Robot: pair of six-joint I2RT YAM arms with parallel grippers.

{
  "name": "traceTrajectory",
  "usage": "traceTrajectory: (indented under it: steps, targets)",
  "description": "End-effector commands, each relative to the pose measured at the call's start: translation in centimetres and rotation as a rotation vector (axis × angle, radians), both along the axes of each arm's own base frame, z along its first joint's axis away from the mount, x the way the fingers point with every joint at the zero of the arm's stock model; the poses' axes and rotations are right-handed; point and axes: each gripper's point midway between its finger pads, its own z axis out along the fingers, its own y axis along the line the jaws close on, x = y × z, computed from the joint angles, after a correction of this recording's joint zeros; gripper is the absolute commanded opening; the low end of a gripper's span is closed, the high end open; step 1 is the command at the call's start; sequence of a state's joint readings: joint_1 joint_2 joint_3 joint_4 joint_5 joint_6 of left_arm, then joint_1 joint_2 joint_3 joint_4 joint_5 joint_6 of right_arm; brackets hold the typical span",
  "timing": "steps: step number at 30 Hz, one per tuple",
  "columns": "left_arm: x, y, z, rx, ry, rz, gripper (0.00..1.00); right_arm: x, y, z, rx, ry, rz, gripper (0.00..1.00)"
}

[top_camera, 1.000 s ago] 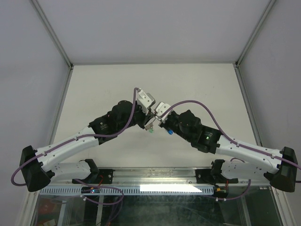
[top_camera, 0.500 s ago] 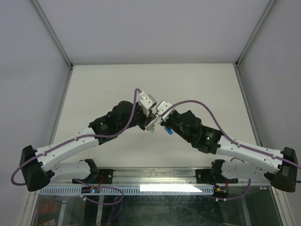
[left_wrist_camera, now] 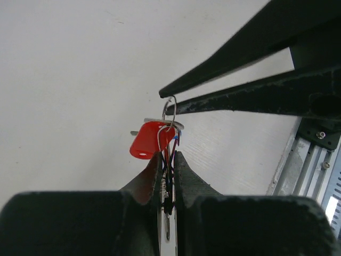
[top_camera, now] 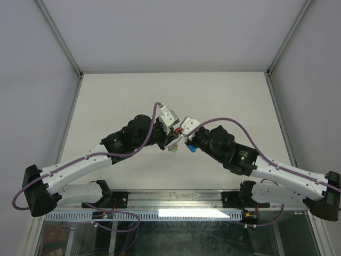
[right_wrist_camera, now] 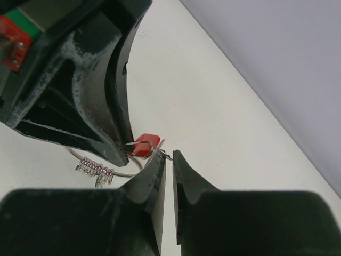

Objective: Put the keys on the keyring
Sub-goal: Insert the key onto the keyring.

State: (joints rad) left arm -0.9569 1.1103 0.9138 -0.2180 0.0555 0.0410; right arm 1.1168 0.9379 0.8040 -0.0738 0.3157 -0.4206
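Note:
My left gripper [left_wrist_camera: 168, 154] [top_camera: 171, 141] is shut on the keyring [left_wrist_camera: 169, 109], a thin silver wire loop that sticks up from its tips. The red key [left_wrist_camera: 151, 140] [right_wrist_camera: 146, 144] hangs on that wire just past the tips. My right gripper [right_wrist_camera: 169, 155] [top_camera: 183, 141] meets it tip to tip, jaws a narrow slit apart. The wire's end lies at its left fingertip and shows in the slit. Several small plain tags [right_wrist_camera: 95, 169] are strung along the wire below. From above, a green key [top_camera: 173, 150] and a blue key [top_camera: 190, 150] show under the grippers.
The white table [top_camera: 213, 96] has grey walls behind and at both sides. A metal rail [left_wrist_camera: 311, 160] runs along the near edge by the arm bases. The right gripper's black fingers [left_wrist_camera: 234, 50] cross the upper right of the left wrist view.
The right gripper's jaws have parted from shut to a narrow gap. The right arm has shifted slightly right. The red key now shows between the grippers from above.

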Motion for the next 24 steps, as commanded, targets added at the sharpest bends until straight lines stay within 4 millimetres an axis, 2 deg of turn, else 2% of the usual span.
traceTrajectory:
  steps: [1,3,8,12,15,21,24]
  targets:
    - [-1.9,-0.8,1.8,-0.041,-0.011,-0.103,0.00,0.2,-0.5,4.4,0.111,-0.067,-0.009,0.13]
    - [-2.1,-1.0,1.5,-0.039,-0.001,-0.117,0.00,0.3,-0.7,4.3,0.121,-0.060,-0.028,0.15]
    - [-2.6,-1.4,0.8,-0.035,0.031,-0.141,0.00,1.8,-2.7,4.0,0.126,-0.060,-0.175,0.23]
    - [-2.4,-1.5,0.7,-0.054,0.055,-0.117,0.00,1.5,-3.8,3.8,0.146,-0.039,-0.182,0.26]
    - [-2.5,-1.8,1.1,-0.098,0.072,-0.112,0.00,-0.3,-3.4,2.8,0.149,0.027,-0.068,0.26]
    - [-2.4,-1.9,2.1,-0.169,0.093,-0.129,0.00,-5.3,-2.2,0.3,0.146,0.221,0.179,0.32]
    - [-2.0,-1.4,2.5,-0.195,0.102,-0.128,0.00,-5.9,-2.3,-0.7,0.160,0.297,0.182,0.37]
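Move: The keyring's small loop is already between my right fingertips, and my left hand holds the keyring from the other side, about 3 cm back from that loop and 4 cm to its left. The red key hangs between my hands, about 1 cm ahead, 3 cm left and 2 cm below my right hand. The blue key lies on the table roughly 5 cm ahead, 2 cm right and 20 cm below my right hand. I open my right fingers farther and come free of the wire loop, easing first to the right and slightly up, then swinging clearly back as well, ending about 5 cm off while the wrist tips some 10 degrees. My left hand keeps the keyring pinched and draws it back about 2 cm, with a small shift right. ##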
